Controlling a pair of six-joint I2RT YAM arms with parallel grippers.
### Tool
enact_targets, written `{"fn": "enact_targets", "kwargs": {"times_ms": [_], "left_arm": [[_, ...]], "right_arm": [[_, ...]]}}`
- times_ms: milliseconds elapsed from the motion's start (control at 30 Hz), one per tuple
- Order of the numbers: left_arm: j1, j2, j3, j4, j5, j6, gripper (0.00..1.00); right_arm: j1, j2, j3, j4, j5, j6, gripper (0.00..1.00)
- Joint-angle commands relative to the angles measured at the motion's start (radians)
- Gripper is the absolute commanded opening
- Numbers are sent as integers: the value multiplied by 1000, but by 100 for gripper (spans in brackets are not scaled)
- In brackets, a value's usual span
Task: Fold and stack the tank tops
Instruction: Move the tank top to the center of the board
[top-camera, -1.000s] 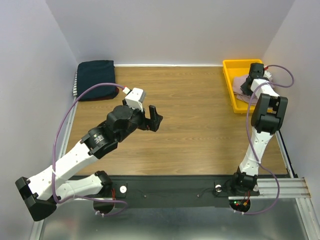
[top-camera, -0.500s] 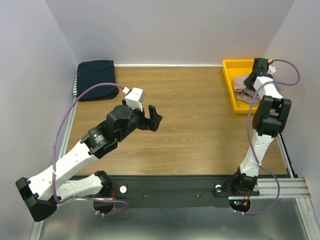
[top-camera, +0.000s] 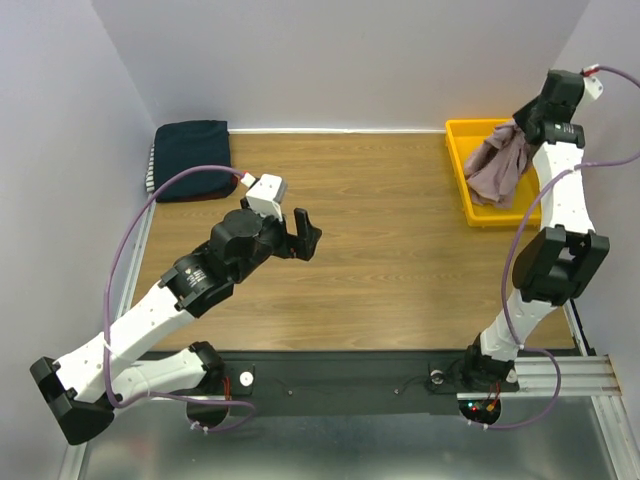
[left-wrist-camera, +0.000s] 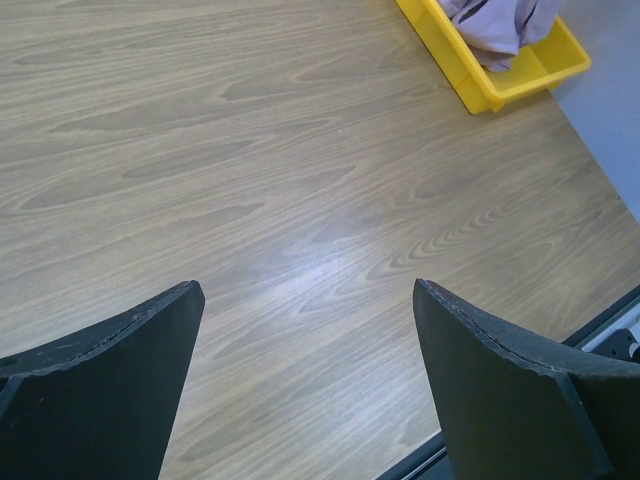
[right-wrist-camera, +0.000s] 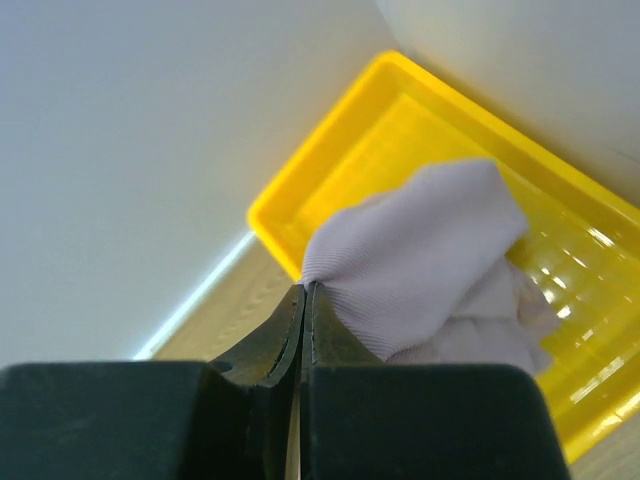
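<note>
A pale dusty-pink tank top (top-camera: 500, 165) hangs bunched above the yellow tray (top-camera: 461, 150), its lower end trailing into the tray. My right gripper (top-camera: 517, 130) is raised over the tray and shut on the top's upper edge; in the right wrist view the cloth (right-wrist-camera: 420, 260) spills from the closed fingertips (right-wrist-camera: 306, 292). A folded stack with a dark navy tank top (top-camera: 191, 146) uppermost lies at the far left corner, striped edges showing at its left side. My left gripper (top-camera: 304, 233) hovers open over the bare table middle, fingers (left-wrist-camera: 120, 360) wide apart with nothing between them.
The yellow tray (right-wrist-camera: 330, 170) sits against the back wall at the far right. White walls close in the table on three sides. A black rail (top-camera: 350, 380) with both arm bases runs along the near edge.
The right arm rose from low inside the tray and closed its jaws, lifting the pink tank top up with it. The left arm stayed almost still.
</note>
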Motion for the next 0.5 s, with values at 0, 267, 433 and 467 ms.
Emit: {"fn": "enact_targets", "kwargs": {"times_ms": [0,267,433,467], "left_arm": [[8,-18,42,27,-18,7,98],[11,-10,21,78,20,-36,99],[12,3,10,108,46,-76,99],[11,6,8,115,54,-84,99]], "right_arm": [[87,-111,94,39,-49,-33,0],[375,-313,95,39,-40,-86,0],[478,-398,38,42,-103,-50,0],[506,-414,18,42,-126,-25,0]]}}
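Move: The board's centre, where the right hand is taking the tank top it already pinches, lies some 45 cm to this hand's left, about 18 cm back and 29 cm below. The yellow tray is right underneath, about 26 cm down, its middle 1 cm ahead and 2 cm to the right. The dark folded pile lies roughly 88 cm left and 3 cm ahead of the hand. From the left hand, the board's centre is about 11 cm ahead, 8 cm right and 30 cm down. Keep the right fingers shut on the tank top and swing it out over the tray's left side, towards the board's middle: about 24 cm left while climbing nearly 19 cm, drawing back some 10 cm as you go. Speed up from a gentle start, turning the gripper about 30 degrees counter-clockwise and tipping the fingertips up. ##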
